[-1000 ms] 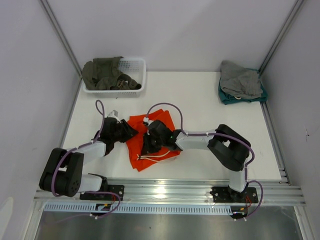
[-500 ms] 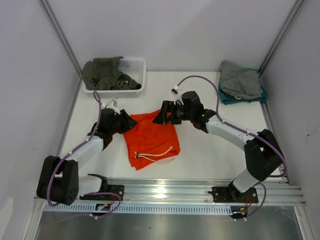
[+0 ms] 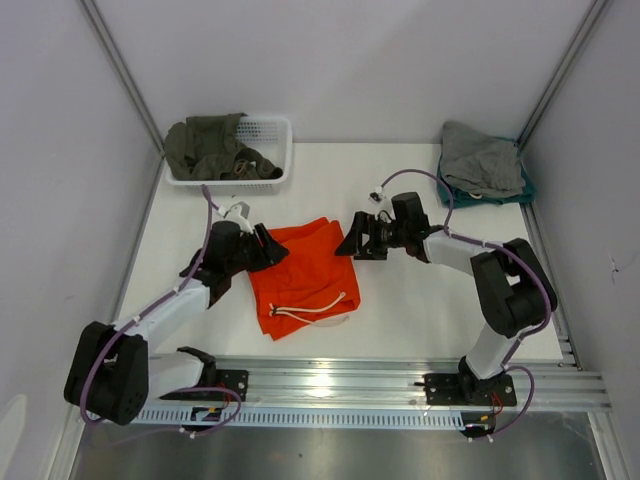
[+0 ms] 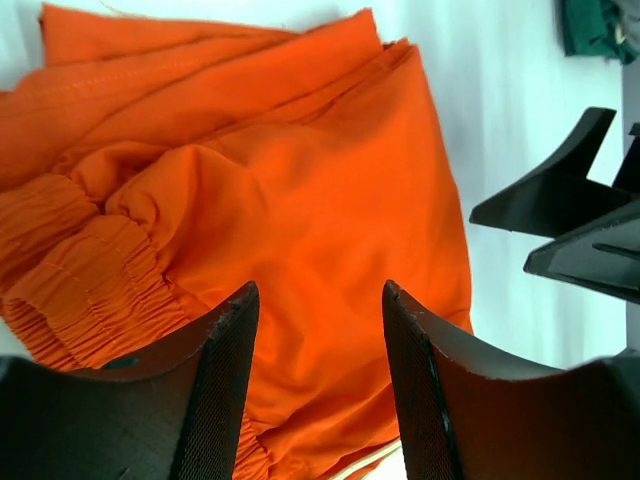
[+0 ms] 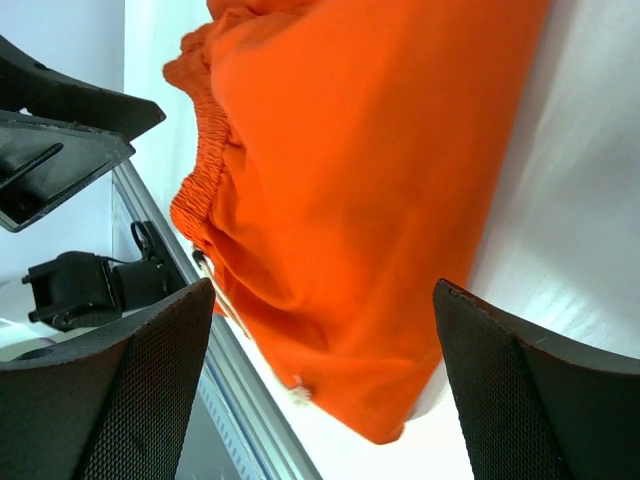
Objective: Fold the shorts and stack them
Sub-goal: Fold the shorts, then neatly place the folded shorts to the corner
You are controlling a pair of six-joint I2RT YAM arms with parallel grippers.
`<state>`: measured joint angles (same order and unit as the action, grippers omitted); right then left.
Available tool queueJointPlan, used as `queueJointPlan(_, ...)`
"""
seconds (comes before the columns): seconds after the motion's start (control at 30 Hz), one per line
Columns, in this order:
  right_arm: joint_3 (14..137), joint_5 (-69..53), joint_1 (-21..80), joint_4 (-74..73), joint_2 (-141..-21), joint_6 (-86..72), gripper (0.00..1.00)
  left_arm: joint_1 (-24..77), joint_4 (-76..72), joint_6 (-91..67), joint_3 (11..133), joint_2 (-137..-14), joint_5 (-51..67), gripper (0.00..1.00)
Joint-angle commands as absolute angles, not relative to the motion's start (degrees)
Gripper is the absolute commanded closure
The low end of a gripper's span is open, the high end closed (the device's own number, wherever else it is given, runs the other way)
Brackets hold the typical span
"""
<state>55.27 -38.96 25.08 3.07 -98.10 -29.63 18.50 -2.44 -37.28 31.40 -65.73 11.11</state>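
Observation:
The orange shorts (image 3: 300,270) lie spread flat on the white table (image 3: 420,300), waistband and white drawstring (image 3: 312,308) toward the near edge. My left gripper (image 3: 272,250) hovers at their upper left edge. In the left wrist view it (image 4: 318,290) stands open over the orange cloth (image 4: 300,190), with nothing pinched and the gathered waistband (image 4: 80,270) at the left. My right gripper (image 3: 348,243) is at the shorts' upper right corner. In the right wrist view it (image 5: 322,285) is wide open, the shorts (image 5: 370,150) beyond it and apart from it.
A white basket (image 3: 275,135) with an olive-green garment (image 3: 205,148) stands at the back left. Grey and teal garments (image 3: 482,165) are piled at the back right. A metal rail (image 3: 330,378) runs along the near edge.
My right gripper has opened, let go of the shorts and swung to the back right. The shorts have spread out flatter. My left gripper has moved slightly back and opened wider.

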Motion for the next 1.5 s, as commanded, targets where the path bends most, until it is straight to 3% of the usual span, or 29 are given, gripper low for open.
queueJointPlan(0.0, 53.5, -44.4, 23.7, 11.5, -101.1, -28.7, 0.09, 19.9, -6.1, -38.1, 30.3, -68.1, 11.1, 0.44)
queueJointPlan(0.4, 54.7, -47.2, 23.8, 17.8, -110.9, -29.4, 0.12, 22.1, -12.7, -38.0, 30.0, -80.5, 11.2, 0.44)
queueJointPlan(0.57, 54.8, -48.3, 24.4, 18.9, -113.4, -29.4, 0.31, 22.3, -14.9, -37.9, 28.7, -82.6, 11.2, 0.44)
queueJointPlan(0.63, 54.8, -48.5, 24.9, 19.2, -113.9, -29.4, 0.34, 22.3, -15.3, -37.8, 28.9, -83.9, 11.2, 0.44)
queueJointPlan(0.87, 53.8, -49.3, 28.6, 22.8, -116.5, -31.5, 0.30, 22.5, -16.4, -37.5, 28.7, -85.9, 11.3, 0.43)
queueJointPlan(0.97, 54.1, -49.9, 29.4, 24.0, -117.7, -32.3, 0.32, 22.5, -16.8, -37.6, 28.5, -86.1, 11.2, 0.44)
queueJointPlan(1.0, 54.2, -50.1, 29.4, 24.3, -117.9, -32.9, 0.37, 22.5, -16.9, -37.6, 28.6, -86.2, 11.2, 0.43)
queueJointPlan(1.03, 54.5, -50.2, 29.3, 24.3, -118.3, -33.0, 0.52, 22.5, -17.0, -37.6, 28.5, -86.2, 11.2, 0.43)
queueJointPlan(1.17, 55.6, -51.1, 28.2, 24.6, -119.3, -34.0, 0.88, 22.5, -17.3, -37.5, 28.3, -86.1, 11.2, 0.43)
queueJointPlan(1.23, 55.9, -50.0, 27.1, 24.7, -118.8, -34.7, 0.98, 22.6, -17.8, -37.5, 28.0, -86.0, 11.5, 0.44)
queueJointPlan(1.47, 59.0, -47.3, 21.5, 18.6, -115.8, -32.2, 1.00, 22.6, -19.9, -37.4, 28.3, -88.3, 12.2, 0.44)
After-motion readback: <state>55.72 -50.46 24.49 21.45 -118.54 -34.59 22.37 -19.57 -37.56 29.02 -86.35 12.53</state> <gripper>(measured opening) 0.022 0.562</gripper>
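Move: The folded shorts lie under both open hands. The stretch of their right edge that the right hand will pinch is about 9 cm below it, some 2 cm back and 2 cm to its left. From the left hand, the shorts' middle is roughly 5 cm to the right, 2 cm back and 9 cm below, and the middle of the pale drawstring lies about 10 cm back and 5 cm right, also 9 cm below. The left hand sinks about 8 cm onto the left part of the shorts, tipping slightly downward and easing a few centimetres to the right, its fingers staying half open as they come to rest on the cloth. The wide-open right hand drops about 5 cm beside the right edge, slides left and slightly back over it, then sinks the last bit while its fingers shut and pinch the edge cloth, before drawing it some 2 cm to the right and 2 cm forward. ##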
